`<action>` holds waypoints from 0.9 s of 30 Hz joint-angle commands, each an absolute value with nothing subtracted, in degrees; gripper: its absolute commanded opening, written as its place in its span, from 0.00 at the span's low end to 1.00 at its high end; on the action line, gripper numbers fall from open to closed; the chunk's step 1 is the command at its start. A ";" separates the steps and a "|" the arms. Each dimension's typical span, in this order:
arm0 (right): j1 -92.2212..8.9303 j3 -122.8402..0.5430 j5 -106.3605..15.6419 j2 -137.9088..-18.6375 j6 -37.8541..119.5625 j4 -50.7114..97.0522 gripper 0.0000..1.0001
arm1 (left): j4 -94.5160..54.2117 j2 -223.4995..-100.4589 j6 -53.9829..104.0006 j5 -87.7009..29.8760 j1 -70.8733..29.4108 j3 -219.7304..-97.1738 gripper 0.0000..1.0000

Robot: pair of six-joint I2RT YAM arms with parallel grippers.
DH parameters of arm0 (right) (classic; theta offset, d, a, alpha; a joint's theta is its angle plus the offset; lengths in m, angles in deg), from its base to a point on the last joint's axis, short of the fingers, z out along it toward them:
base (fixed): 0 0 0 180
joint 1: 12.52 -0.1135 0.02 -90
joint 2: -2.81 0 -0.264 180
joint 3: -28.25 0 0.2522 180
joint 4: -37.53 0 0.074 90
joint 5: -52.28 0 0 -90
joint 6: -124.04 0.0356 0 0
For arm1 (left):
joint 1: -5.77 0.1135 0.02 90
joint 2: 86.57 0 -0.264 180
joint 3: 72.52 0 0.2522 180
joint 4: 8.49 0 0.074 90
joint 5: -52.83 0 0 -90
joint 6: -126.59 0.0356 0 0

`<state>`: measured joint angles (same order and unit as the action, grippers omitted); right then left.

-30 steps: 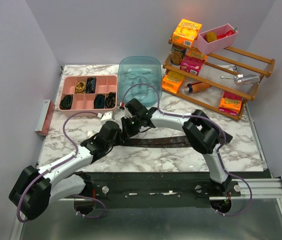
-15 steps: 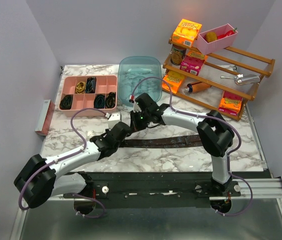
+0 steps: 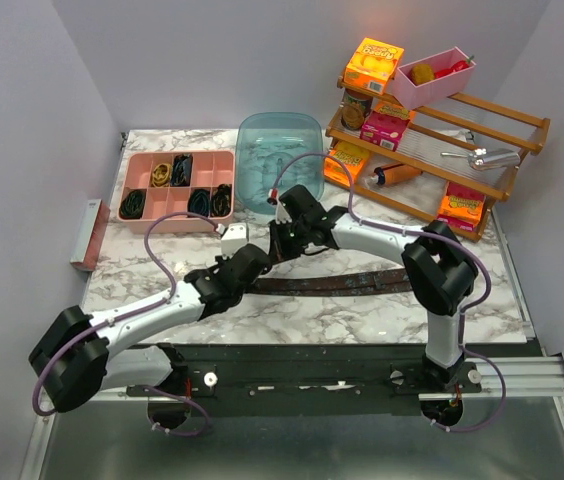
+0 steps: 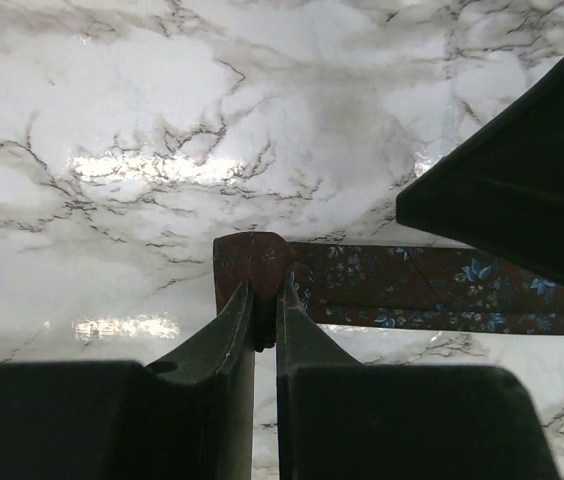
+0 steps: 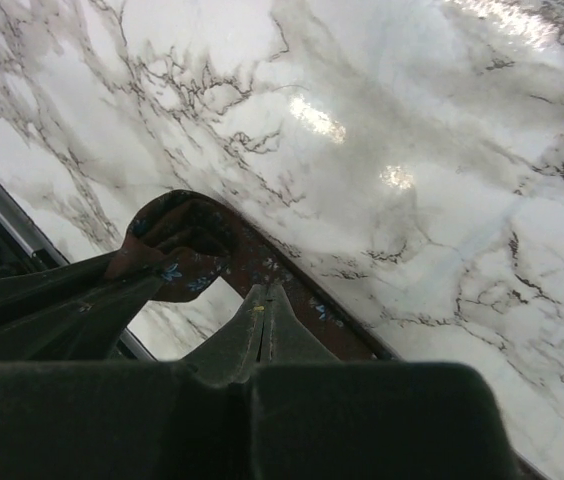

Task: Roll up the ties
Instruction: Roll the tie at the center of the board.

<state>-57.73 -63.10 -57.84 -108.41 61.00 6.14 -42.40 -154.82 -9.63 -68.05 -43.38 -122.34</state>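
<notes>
A dark brown tie (image 3: 347, 283) with small blue flowers lies flat across the middle of the marble table. My left gripper (image 3: 254, 268) is shut on its curled left end (image 4: 252, 262), which stands pinched between the fingers (image 4: 232, 330). From there the tie (image 4: 412, 295) runs off to the right. My right gripper (image 3: 283, 243) is shut, its tips (image 5: 265, 288) just over the tie (image 5: 252, 252) beside the curled end (image 5: 177, 235), nothing visible between them. Several small dark coiled ties (image 3: 200, 203) sit in the pink tray.
The pink divided tray (image 3: 152, 223) stands at the back left, with a clear blue tub (image 3: 279, 150) beside it. A wooden rack (image 3: 507, 120) with boxes and bottles fills the back right. A small white piece (image 3: 232, 232) lies near the tray.
Both arms have shifted to the right and slightly back. The left gripper still pinches the tie's end, which has hardly moved; the right gripper stays shut.
</notes>
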 commanded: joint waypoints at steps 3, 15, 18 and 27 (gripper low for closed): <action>-59.89 -64.09 -61.71 -109.16 62.07 7.24 0.00 | -43.70 -149.07 -12.28 -71.80 -43.63 -121.00 0.00; -63.32 -69.53 -64.44 -115.31 64.45 8.56 0.00 | -43.44 -149.24 -13.07 -72.15 -43.63 -120.82 0.00; -63.67 -69.89 -64.61 -116.63 65.15 9.26 0.00 | -42.83 -149.41 -13.07 -71.63 -43.63 -120.91 0.00; -64.02 -69.54 -64.26 -118.83 68.23 15.15 0.00 | -40.63 -149.86 -13.51 -69.96 -43.63 -119.77 0.00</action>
<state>-63.41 -68.49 -63.91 -116.83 66.20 10.88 -43.49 -150.28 -11.73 -69.14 -43.38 -120.89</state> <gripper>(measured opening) 0.009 0.173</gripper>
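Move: The rolled end of the tie already sits in the left fingertips, only about 1 cm ahead of that hand's point and level with it. From the right hand the roll lies about 6 cm left, 4 cm back and 2 cm lower. The flat tie runs off rightward, its middle some 24 cm right of the right hand, 5 cm back and 4 cm down; the blue bin stands about 26 cm straight ahead of the right hand, at its height. Bring the right gripper, fingers still shut, left some 6 cm and back about 3 cm, sinking a little over the second half, until its tips come against the roll from its right side. Keep the left gripper's pinch on the roll's end, lifting it about 2 cm early on and then easing down again by half. ##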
